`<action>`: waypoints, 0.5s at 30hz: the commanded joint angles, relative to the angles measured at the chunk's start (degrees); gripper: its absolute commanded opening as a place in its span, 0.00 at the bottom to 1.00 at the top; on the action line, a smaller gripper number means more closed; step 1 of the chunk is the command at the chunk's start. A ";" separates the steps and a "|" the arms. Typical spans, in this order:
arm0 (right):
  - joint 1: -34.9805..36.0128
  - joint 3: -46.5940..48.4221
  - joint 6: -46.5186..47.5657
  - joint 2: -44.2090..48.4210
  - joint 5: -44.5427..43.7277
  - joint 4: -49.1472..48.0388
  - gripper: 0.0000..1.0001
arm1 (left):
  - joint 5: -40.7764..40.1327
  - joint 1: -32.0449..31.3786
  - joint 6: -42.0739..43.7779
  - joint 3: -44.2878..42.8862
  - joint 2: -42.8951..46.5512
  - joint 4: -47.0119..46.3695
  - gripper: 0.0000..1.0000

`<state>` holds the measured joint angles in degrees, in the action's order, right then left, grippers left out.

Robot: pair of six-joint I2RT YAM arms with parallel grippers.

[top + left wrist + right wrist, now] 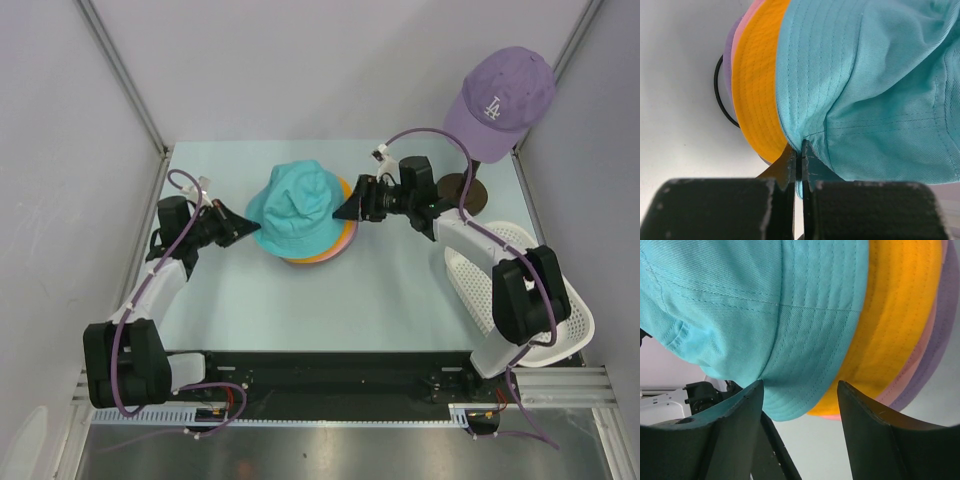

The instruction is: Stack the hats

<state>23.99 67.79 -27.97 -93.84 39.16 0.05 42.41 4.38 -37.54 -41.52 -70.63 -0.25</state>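
The hats lie in one pile at the table's middle. The teal hat is on top, with orange, pink and lavender brims showing under it. My left gripper is at the pile's left side, shut on the teal hat's brim; its jaws meet on the fabric. Beside it show the orange brim and the lavender edge. My right gripper stands open at the pile's right side. The teal brim hangs between its spread fingers, with orange, pink and lavender beyond.
A purple baseball cap with a white LA logo sits on a stand with a dark round base at the back right. A white basket lies at the right edge under the right arm. Grey walls close in left and right.
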 commanded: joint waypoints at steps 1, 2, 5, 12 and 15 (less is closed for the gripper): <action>-0.26 -0.99 -2.09 -1.43 4.35 -8.22 0.65 | 0.04 0.63 0.80 -0.76 -0.56 -2.21 0.00; -0.26 -1.17 -2.18 -1.69 4.78 -8.84 0.65 | 0.21 0.63 0.80 -0.85 -0.65 -2.21 0.00; -0.34 -2.57 -3.32 -1.43 5.31 -11.90 0.61 | 0.30 0.63 0.89 -1.11 -0.74 -2.38 0.00; -0.26 -2.22 -4.64 -0.82 4.44 -9.90 0.16 | 1.27 0.63 1.42 -2.16 -2.14 -3.26 0.00; -0.26 -2.57 -4.82 0.41 3.47 -8.23 0.00 | 1.53 0.63 0.98 -3.13 -2.32 -4.58 0.00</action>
<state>23.68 64.93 -32.27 -95.31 42.83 -7.57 42.98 4.43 -37.50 -41.71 -72.49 -1.83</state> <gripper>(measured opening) 0.037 0.025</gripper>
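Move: The left fingers already hold the teal hat's brim; its middle lies about 8 cm right, 3 cm ahead and 3 cm above. From the open right hand, around the brim's other edge, the teal hat's middle is some 9 cm left, level fore and aft, and 2 cm above. The orange hat's middle is roughly 8 cm left, 0 cm ahead and a little below; the pink hat's is 7 cm left, 1 cm back, lower still. The right hand eases about 1 cm left and shuts, pinching the teal brim's near edge; left keeps its grip. ##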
